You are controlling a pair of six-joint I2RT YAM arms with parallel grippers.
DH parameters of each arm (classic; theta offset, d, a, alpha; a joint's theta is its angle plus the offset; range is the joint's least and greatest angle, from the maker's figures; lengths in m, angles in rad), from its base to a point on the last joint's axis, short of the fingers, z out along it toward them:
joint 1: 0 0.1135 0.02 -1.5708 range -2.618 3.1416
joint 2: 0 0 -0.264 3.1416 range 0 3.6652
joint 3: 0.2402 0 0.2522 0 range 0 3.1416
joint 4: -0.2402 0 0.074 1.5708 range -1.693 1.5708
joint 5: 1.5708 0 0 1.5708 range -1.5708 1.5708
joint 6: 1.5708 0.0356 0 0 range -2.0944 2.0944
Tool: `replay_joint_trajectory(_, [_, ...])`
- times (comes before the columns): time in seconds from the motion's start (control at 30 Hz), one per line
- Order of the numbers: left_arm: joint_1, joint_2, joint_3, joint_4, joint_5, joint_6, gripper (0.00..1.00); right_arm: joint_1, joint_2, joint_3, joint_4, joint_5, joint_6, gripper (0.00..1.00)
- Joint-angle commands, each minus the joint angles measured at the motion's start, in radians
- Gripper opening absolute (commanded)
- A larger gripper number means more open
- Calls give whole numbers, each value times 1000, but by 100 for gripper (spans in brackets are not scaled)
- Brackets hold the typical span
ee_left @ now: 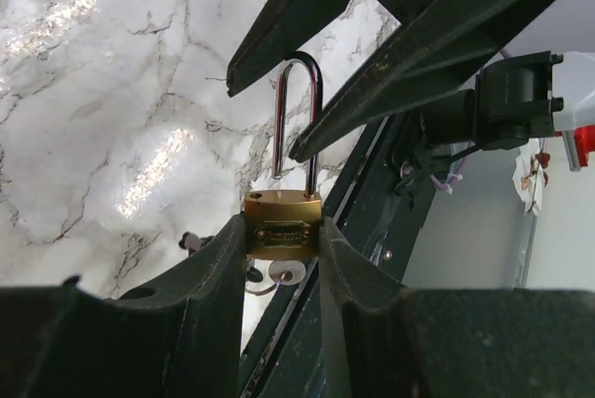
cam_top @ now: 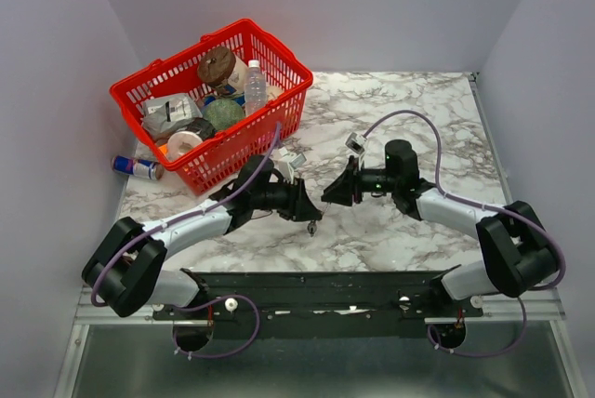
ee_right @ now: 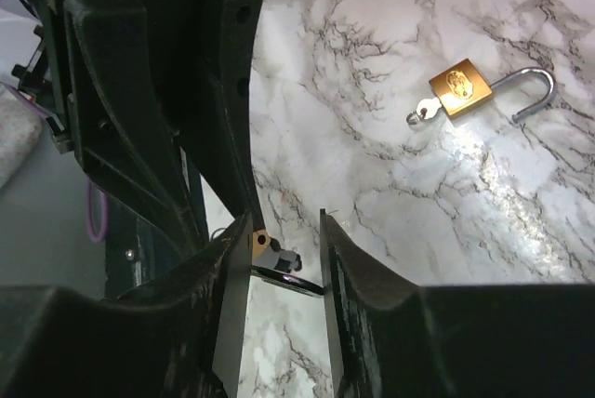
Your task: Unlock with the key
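Note:
A small brass padlock (ee_left: pixel 283 223) is clamped by its body between the fingers of my left gripper (ee_left: pixel 284 231), silver shackle (ee_left: pixel 312 91) upward. The shackle's left leg ends above the body, out of its hole. The key (ee_left: pixel 284 272) sticks out under the padlock, with a ring and small dark parts (cam_top: pixel 312 228) beside it, and hangs below the grippers. My right gripper (ee_left: pixel 263 117) comes in from above, one finger on each side of the shackle. In the right wrist view the shackle (ee_right: pixel 288 279) sits in the gap of the right gripper (ee_right: pixel 285 221), between the two open fingers.
A second brass padlock (ee_right: pixel 460 89) lies on the marble table (cam_top: pixel 390 100), its shackle swung open and a key in it. A red basket (cam_top: pixel 279 54) of groceries stands at the back left, with a can (cam_top: pixel 137 167) lying next to it.

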Motion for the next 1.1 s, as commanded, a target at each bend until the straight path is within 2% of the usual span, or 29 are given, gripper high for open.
replay_joint_trajectory(0.0, [4, -18, -8, 65, -74, -21, 0, 2, 45, 25, -2, -69, 10, 34])
replay_joint_trajectory(0.03, [6, -19, -11, 67, -80, -24, 0, 2, 50, 26, -5, -67, 11, 29])
replay_joint_trajectory(0.17, [6, -25, -17, 70, -114, -28, 0, 2, 71, 38, -28, -55, 19, 18])
replay_joint_trajectory(0.23, [6, -16, -17, 62, -147, -30, 0, 2, 94, 60, -57, -35, 22, 6])
replay_joint_trajectory(0.33, [6, 14, -11, 78, -175, -42, 0, 2, 133, 92, -82, -24, 27, 1])
replay_joint_trajectory(0.63, [6, 158, 78, 16, -319, -25, 0, 2, 286, 204, -160, 123, 31, 1])
replay_joint_trajectory(1.07, [6, 366, 207, -19, -425, -12, 0, 2, 458, 328, -206, 296, 93, 1])
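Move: The held padlock's raised shackle rises to the right gripper, its bow already between the half-open right fingers and about 3 cm right, 2 cm ahead of and 2 cm above the left hand point. On the table, the other, opened padlock lies roughly 15 cm ahead, 6 cm left and 11 cm below the left hand; from the right hand, some 12 cm ahead, 9 cm left and 13 cm down. The doll charm hangs about 5 cm straight below the left hand. Shut the right fingers on the shackle while the left gripper keeps its hold on the brass body. Then bring both grippers down and forward together, about 8 cm each way, towards the opened padlock on the table, tipping both sets of fingers further down and turning both hands some 15 degrees to point more forward. ##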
